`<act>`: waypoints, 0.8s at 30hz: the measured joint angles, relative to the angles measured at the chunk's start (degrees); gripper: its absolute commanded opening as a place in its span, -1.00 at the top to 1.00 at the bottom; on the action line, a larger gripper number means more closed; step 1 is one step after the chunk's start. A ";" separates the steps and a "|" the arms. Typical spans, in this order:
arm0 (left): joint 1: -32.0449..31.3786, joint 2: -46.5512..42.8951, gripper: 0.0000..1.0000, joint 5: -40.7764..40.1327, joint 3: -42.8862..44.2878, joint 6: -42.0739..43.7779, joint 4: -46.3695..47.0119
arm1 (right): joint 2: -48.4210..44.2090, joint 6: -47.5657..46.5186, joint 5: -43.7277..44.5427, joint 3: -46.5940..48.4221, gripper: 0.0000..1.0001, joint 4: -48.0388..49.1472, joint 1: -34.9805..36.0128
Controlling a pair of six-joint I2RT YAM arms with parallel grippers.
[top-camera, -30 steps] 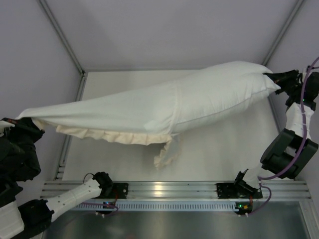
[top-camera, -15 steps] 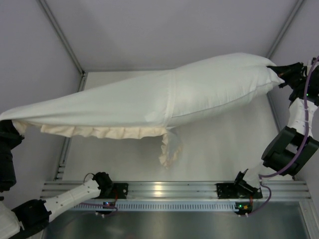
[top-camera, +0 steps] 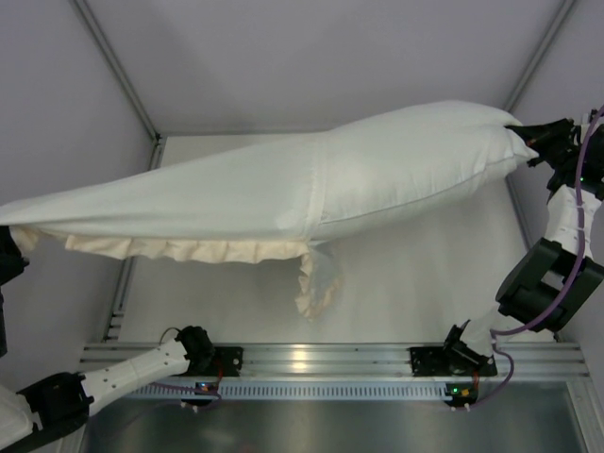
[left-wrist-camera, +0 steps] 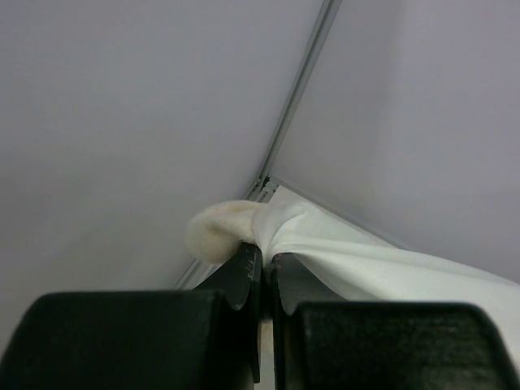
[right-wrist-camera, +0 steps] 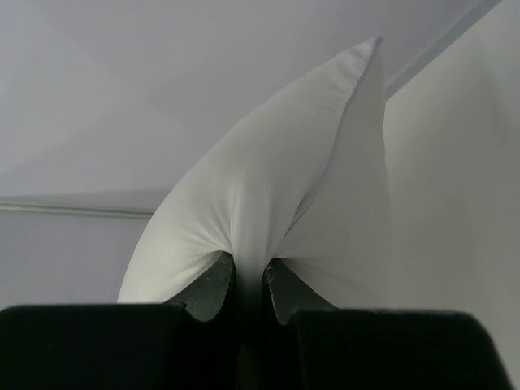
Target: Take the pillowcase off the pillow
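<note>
The pillowcase (top-camera: 179, 203) hangs stretched in the air over the table, white face up, its cream ruffle (top-camera: 189, 250) drooping below. Its open end sits around the middle of the plump white pillow (top-camera: 415, 165), whose right half is bare. My left gripper (left-wrist-camera: 262, 258) is shut on the pillowcase's left end (left-wrist-camera: 341, 252), where the cream frill (left-wrist-camera: 213, 231) bunches; in the top view it is almost off the left edge. My right gripper (top-camera: 522, 143) is shut on the pillow's right corner (right-wrist-camera: 268, 203), its jaws pinching the white fabric (right-wrist-camera: 249, 272).
Below the hanging cloth lies the white table (top-camera: 406, 293), with an aluminium rail (top-camera: 311, 363) and both arm bases along its near edge. Pale enclosure walls and frame posts (top-camera: 113, 66) stand close on the left, right and back.
My left gripper has drawn further left, nearly leaving the top view, pulling the pillowcase along. The case's open edge has slid slightly left on the pillow. The right gripper rose a little, then held.
</note>
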 measured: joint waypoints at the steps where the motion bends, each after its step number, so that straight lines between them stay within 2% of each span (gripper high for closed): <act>1: 0.00 -0.13 1.00 0.00 0.66 0.37 0.02 | 0.02 0.00 0.02 0.00 1.00 0.00 0.00; 8: 0.00 -4.50 1.00 -0.31 1.73 2.29 1.11 | 0.15 0.13 0.20 0.00 1.00 0.04 0.00; 17: -0.02 -10.99 1.00 -7.41 1.57 6.08 10.45 | 1.77 -1.09 6.95 0.00 1.00 1.55 -1.62; 20: -0.15 -11.87 1.00 -8.81 -2.01 5.62 12.48 | 2.51 -1.57 10.54 0.00 1.00 2.49 -1.88; 24: -0.81 -11.08 1.00 -9.18 -11.02 3.10 13.29 | 2.47 -2.80 11.45 0.00 1.00 2.40 -0.31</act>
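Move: My left hand grips the closed end of the pillowcase high up. From it the pillow's middle lies roughly 63 cm to the right, 25 cm ahead and 20 cm lower; the case's opening, at the pillow's near end, is about 47 cm right and 18 cm ahead. A loose frilled corner hangs below that opening, some 30 cm under my hand. From my right hand, pinching the pillow's far corner, its middle is about 24 cm left and 8 cm back. I yank the pillowcase away from the pillow with my shut left hand, about 9 cm left and 6 cm back with a slight roll, then the hand springs partway back right and forward while sinking, some 4 cm lower in all. My right hand keeps its pinch on the pillow corner, swings about 5 cm right and a little forward and down, turning some 10 degrees clockwise, then eases back left slightly. ##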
